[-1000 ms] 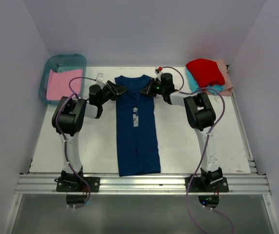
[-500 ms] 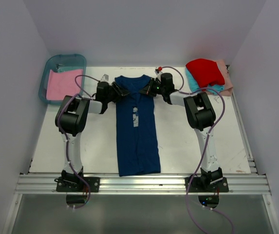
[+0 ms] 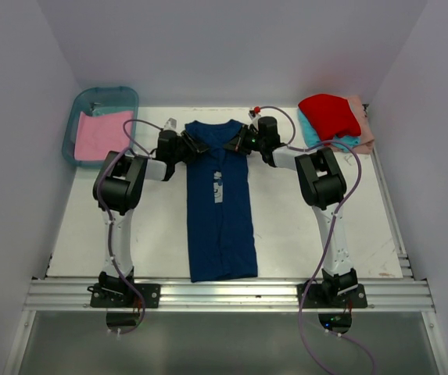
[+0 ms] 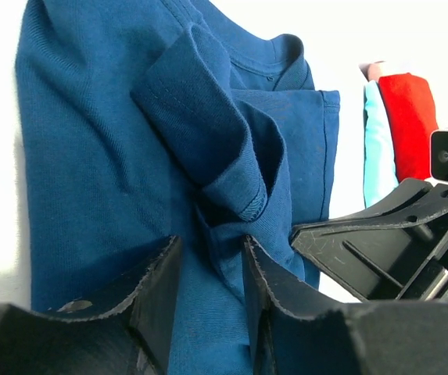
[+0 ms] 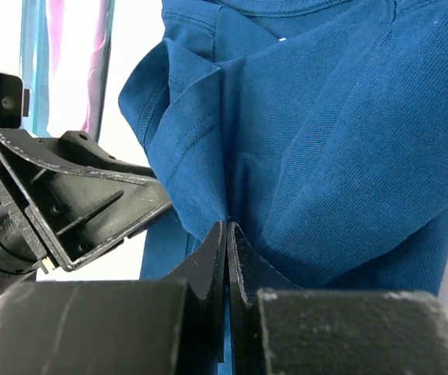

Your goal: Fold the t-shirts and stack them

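The navy blue t-shirt (image 3: 220,211) lies lengthwise down the middle of the table, sides folded in, print strip showing. My right gripper (image 3: 235,144) is at its right shoulder, shut on a pinched ridge of the navy cloth (image 5: 286,141), fingertips (image 5: 226,226) together. My left gripper (image 3: 195,146) is over the left shoulder, jaws apart astride a bunched sleeve fold (image 4: 208,133), its tips (image 4: 212,242) resting on the cloth. The two grippers face each other closely across the collar. A pink t-shirt (image 3: 98,133) lies in the bin. Red (image 3: 329,113), teal (image 3: 311,134) and peach (image 3: 362,125) t-shirts are piled at back right.
The teal translucent bin (image 3: 106,94) stands at the back left corner. White walls enclose the table on three sides. An aluminium rail (image 3: 224,293) with both arm bases runs along the near edge. Bare white table (image 3: 302,234) shows on both sides of the navy shirt.
My left gripper has come down onto the shirt's left shoulder. The right gripper has stayed shut in place on the cloth.
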Tool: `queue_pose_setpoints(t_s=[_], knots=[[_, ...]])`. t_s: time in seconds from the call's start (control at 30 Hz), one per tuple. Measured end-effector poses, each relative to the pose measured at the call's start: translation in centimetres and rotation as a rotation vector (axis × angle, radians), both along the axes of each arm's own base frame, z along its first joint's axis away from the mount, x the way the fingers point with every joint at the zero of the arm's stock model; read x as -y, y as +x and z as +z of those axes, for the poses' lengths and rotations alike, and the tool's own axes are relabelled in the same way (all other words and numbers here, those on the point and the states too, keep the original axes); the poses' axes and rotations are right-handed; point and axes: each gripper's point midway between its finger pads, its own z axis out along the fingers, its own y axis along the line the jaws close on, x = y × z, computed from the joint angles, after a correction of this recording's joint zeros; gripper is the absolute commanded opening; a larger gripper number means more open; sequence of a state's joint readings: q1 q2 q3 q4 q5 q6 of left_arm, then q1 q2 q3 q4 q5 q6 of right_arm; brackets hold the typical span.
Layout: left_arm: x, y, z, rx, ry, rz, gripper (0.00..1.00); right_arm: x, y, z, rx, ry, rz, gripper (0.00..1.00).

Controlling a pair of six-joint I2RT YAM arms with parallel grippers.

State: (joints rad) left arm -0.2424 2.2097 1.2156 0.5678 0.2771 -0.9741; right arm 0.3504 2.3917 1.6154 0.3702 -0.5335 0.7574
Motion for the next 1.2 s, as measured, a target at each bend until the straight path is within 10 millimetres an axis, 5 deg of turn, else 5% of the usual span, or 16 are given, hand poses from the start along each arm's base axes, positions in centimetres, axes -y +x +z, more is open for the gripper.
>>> queue_pose_setpoints(t_s=[0.37, 0.63, 0.83, 1.0, 1.07, 1.1, 1.2], knots=[[0.3, -0.1, -0.4, -0.002, -0.016, -0.009, 0.04, 0.0, 0.0, 0.1, 0.001, 0.001, 0.000, 0.00], [0.8, -0.1, 0.3, 0.026, -0.039, -0.035, 0.00, 0.0, 0.0, 0.1, 0.002, 0.001, 0.001, 0.00], [0.4, -2.5, 0.4, -0.013, -0.046, -0.037, 0.00, 0.0, 0.0, 0.1, 0.002, 0.002, 0.002, 0.00], [0.1, -4.1, 4.0, 0.016, -0.060, -0.039, 0.00, 0.0, 0.0, 0.2, 0.002, 0.005, 0.007, 0.00], [0.1, -4.5, 5.6, 0.041, -0.066, -0.042, 0.00, -0.1, -0.2, 0.2, 0.001, 0.010, 0.016, 0.14], [0.1, -4.7, 6.2, 0.049, -0.068, -0.043, 0.00, -0.3, -0.3, 0.3, 0.000, 0.015, 0.026, 0.33], [0.0, -5.0, 7.3, 0.058, -0.070, -0.045, 0.00, -0.4, -0.4, 0.2, 0.000, 0.012, 0.028, 0.64]])
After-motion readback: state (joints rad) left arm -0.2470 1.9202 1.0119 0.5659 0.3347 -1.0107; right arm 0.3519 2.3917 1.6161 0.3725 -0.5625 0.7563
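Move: The navy t-shirt's raised sleeve flap lies about 2 cm ahead and 2 cm right of the open left fingers, at roughly their height. Seen from the shut right fingers, which already hold its tip, its middle is some 2 cm ahead and 4 cm left. From the left hand, the collar is about 9 cm ahead and 2 cm right, the white print some 13 cm back and 4 cm right, both a few centimetres lower. The left fingers shut on the edge of the navy flap, pinching it almost on the spot, then draw it back about 5 cm and lift it some 7 cm, the wrist barely turning. The right hand stays in place, still gripping the flap, and only at the very end opens about halfway to let go. ##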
